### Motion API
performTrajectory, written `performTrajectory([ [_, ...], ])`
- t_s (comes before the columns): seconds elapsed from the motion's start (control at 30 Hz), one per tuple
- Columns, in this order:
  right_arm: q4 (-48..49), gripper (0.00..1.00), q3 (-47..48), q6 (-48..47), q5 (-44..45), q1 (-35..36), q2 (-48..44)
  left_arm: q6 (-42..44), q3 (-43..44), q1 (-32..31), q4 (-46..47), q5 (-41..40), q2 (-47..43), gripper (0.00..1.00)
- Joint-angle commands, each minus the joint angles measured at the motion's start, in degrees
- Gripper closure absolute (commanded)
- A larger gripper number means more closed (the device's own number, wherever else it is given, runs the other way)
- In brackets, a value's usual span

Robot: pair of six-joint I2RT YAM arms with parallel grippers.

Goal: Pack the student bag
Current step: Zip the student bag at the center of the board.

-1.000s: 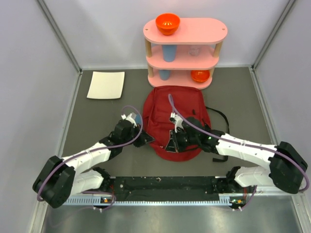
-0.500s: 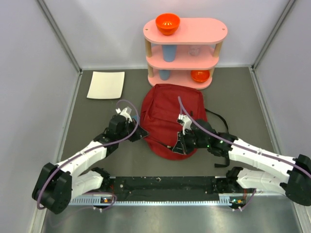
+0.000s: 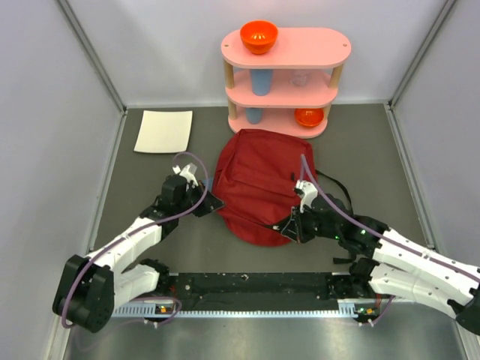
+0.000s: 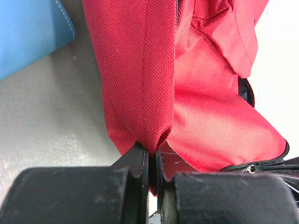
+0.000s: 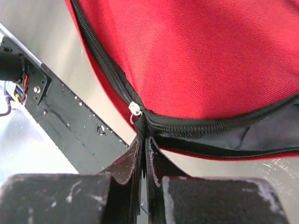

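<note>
The student bag (image 3: 259, 184), dark red with black zippers, lies flat mid-table, its black straps (image 3: 339, 182) trailing to the right. My left gripper (image 3: 213, 204) is shut on a fold of red fabric at the bag's left edge; in the left wrist view the pinched bag (image 4: 187, 93) rises from the left gripper (image 4: 153, 161). My right gripper (image 3: 289, 227) is at the bag's near edge. It is shut on the black zipper pull just below the silver slider (image 5: 135, 110), seen at the right gripper (image 5: 145, 140). The zipper gapes to the right, showing dark lining (image 5: 243, 135).
A pink three-tier shelf (image 3: 330, 52) stands behind the bag, holding orange bowls (image 3: 259, 35) and blue cups. White paper (image 3: 163, 131) lies back left. A blue flat item (image 4: 28, 32) lies beside the bag's left edge. The black base rail (image 3: 255, 285) runs along the near edge.
The right gripper has drawn the zipper pull rightward along the bag's near edge. The left gripper has moved left and back with the pinched fabric, and the bag has shifted slightly left.
</note>
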Motion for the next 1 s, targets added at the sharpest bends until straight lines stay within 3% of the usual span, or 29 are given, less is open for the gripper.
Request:
performTrajectory([
  [0.0, -6.3, 1.00, -1.6, 3.0, 7.9, 0.8, -5.1, 2.8, 2.8, 2.7, 1.6, -2.6, -1.0, 1.00],
  [0.17, -9.2, 1.00, -2.3, 5.9, 14.2, 0.7, -8.7, 3.0, 2.8, 3.2, 1.7, -1.3, -1.2, 1.00],
  [0.23, -8.6, 1.00, -1.9, 7.2, 15.4, 0.7, -8.7, 3.3, 2.7, 3.3, 1.8, -0.5, -1.6, 0.74],
  [0.27, -7.6, 1.00, -1.6, 6.8, 15.0, 0.7, -7.9, 3.2, 2.5, 3.3, 1.9, 0.9, -2.3, 0.68],
  [0.3, -5.9, 1.00, -1.2, 6.2, 13.3, 0.7, -7.2, 3.3, 2.3, 3.2, 3.6, 1.7, -3.0, 0.48],
  [0.33, -5.2, 1.00, -0.1, 5.4, 12.8, 0.7, -6.5, 3.6, 1.9, 3.2, 4.2, 2.9, -3.4, 0.39],
  [0.43, -3.0, 1.00, 1.7, 4.2, 11.9, 0.6, -3.3, 5.2, 1.9, 3.1, 2.4, 3.1, -7.2, 0.15],
  [0.53, -1.1, 1.00, 3.0, 3.5, 11.1, 0.7, -0.9, 7.2, 3.0, 2.9, -2.5, 1.4, -12.5, 0.01],
  [0.63, 0.5, 1.00, 3.2, 3.3, 10.3, 0.7, 0.5, 4.5, 4.3, 0.8, -7.0, -1.1, -16.4, 0.01],
  [0.7, 2.1, 1.00, 3.2, 3.4, 10.1, 0.7, 1.0, -0.9, 4.4, -5.0, -9.2, -4.0, -17.3, 0.01],
  [0.77, 2.8, 1.00, 3.7, 3.4, 10.0, 0.7, 1.6, -4.8, 3.4, -14.6, -10.4, -12.6, -17.9, 0.01],
  [0.83, 3.2, 1.00, 4.0, 3.5, 9.8, 0.7, 1.8, -11.1, 1.7, -19.9, -10.3, -17.9, -17.6, 0.01],
  [0.97, 3.5, 1.00, 3.7, 3.8, 9.2, 0.7, 1.4, -16.9, -1.5, -25.1, -5.1, -16.7, -14.0, 0.01],
])
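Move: The bag's left rim is already pinched in the left fingers. The zip pull lies about 15 cm to the left hand's right and 10 cm nearer the base, roughly level with it; the blue notebook is some 8 cm ahead and 5 cm left, 8 cm lower. The right hand already holds that pull at its fingertips, and from there the still-open zip edge runs off around 6 cm ahead and 6 cm to its right. The bag's left rim is held until the pull has been drawn some 4 cm right by the right hand, turning about 10 degrees clockwise; then the left fingers open wide and let go. The left hand lifts about 8 cm and swings back and right towards the zip pull, starting to sink, while the right keeps its pinch and eases forward and slightly back left. ##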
